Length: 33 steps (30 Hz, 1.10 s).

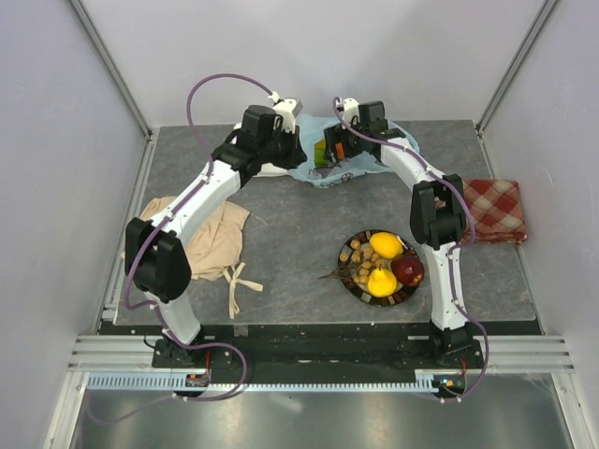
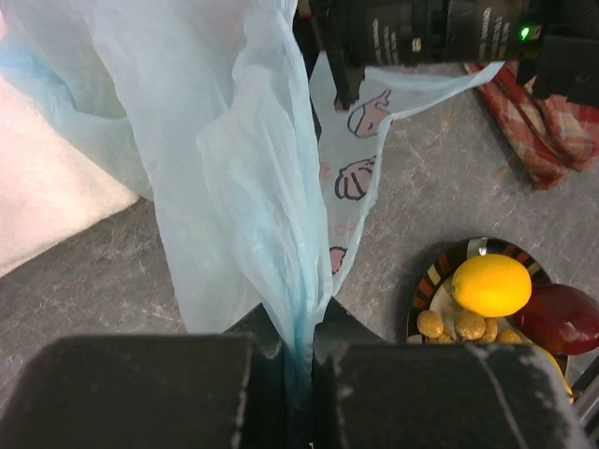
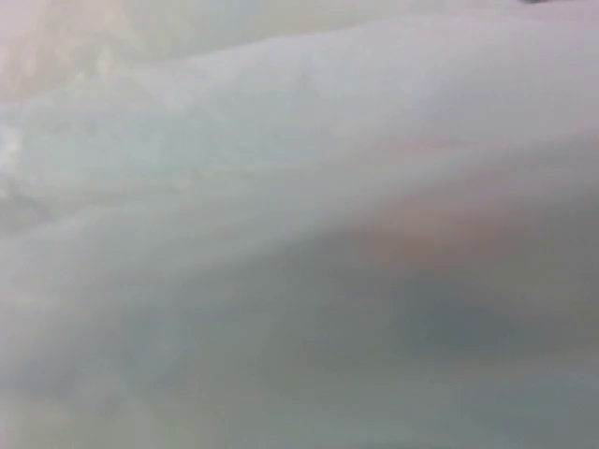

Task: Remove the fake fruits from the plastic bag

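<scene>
The light-blue plastic bag [image 1: 360,169] lies at the back middle of the table. My left gripper [image 2: 301,323] is shut on a bunched fold of the bag [image 2: 243,168] and holds it up. My right gripper [image 1: 328,150] reaches into the bag's mouth, where a green piece [image 1: 320,151] shows beside it. Bag film fills the right wrist view, so its fingers are hidden. On the striped plate [image 1: 348,282] lie two lemons [image 1: 386,245], a red apple [image 1: 407,271] and a tan berry cluster [image 1: 358,261]. The left wrist view also shows a lemon [image 2: 491,284] and the apple [image 2: 562,319].
A beige cloth [image 1: 211,239] lies by the left arm. A red checked cloth [image 1: 494,210] sits at the right edge. White cloth [image 2: 47,207] lies under the bag's left side. Walls enclose the table on three sides.
</scene>
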### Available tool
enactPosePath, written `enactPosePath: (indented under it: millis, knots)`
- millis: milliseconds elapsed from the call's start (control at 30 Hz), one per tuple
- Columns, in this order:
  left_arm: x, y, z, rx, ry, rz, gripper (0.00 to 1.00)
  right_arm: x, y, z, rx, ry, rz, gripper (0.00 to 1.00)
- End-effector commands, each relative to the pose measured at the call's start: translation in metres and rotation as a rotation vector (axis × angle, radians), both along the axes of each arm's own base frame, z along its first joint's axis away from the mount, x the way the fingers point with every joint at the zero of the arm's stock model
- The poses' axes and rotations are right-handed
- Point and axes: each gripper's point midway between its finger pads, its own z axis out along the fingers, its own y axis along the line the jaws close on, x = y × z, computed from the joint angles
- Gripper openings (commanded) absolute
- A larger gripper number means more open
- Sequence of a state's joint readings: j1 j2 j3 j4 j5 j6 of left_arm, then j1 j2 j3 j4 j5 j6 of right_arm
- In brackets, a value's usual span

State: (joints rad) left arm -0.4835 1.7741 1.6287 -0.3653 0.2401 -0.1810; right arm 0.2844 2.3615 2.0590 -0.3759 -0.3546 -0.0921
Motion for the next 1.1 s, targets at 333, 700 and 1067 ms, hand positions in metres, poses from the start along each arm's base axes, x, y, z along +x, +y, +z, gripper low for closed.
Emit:
enactPosePath:
  millis: [333, 700, 1067]
  knots:
    - [-0.003, 0.005, 0.01, -0.012, -0.018, 0.001, 0.01, 0.054, 0.007, -0.006, -0.108, -0.196, -0.09, 0.98]
    - [-0.014, 0.006, 0.002, 0.0, -0.001, -0.029, 0.01, 0.083, -0.015, -0.011, -0.22, -0.287, -0.252, 0.98]
    - [-0.034, 0.009, -0.019, 0.01, 0.071, -0.059, 0.02, 0.104, 0.0, 0.006, -0.092, -0.362, -0.283, 0.98]
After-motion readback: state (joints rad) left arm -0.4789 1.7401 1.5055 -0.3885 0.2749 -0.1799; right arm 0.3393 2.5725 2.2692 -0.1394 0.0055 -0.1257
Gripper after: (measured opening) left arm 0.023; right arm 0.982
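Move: Between and just below the right hand's open fingers, inside the bag, lies the red-orange fruit, roughly 1 cm ahead and 5 cm below the hand point. The green fruit sits about 6 cm to the hand's left, 1 cm back and 5 cm below. From the left hand, which already grips the bag's gathered edge, the red-orange fruit is some 14 cm ahead, 12 cm to the right and 18 cm lower. Reaching deeper into the bag, the right hand goes about 8 cm forward with its fingers kept wide open, first dipping some 4 cm below its starting height, then rising nearly all the way back; the wrist turns clockwise and levels out by 15 degrees or so. Late on, the left hand sinks about 4 cm and draws back a little, still pinching the bag. ##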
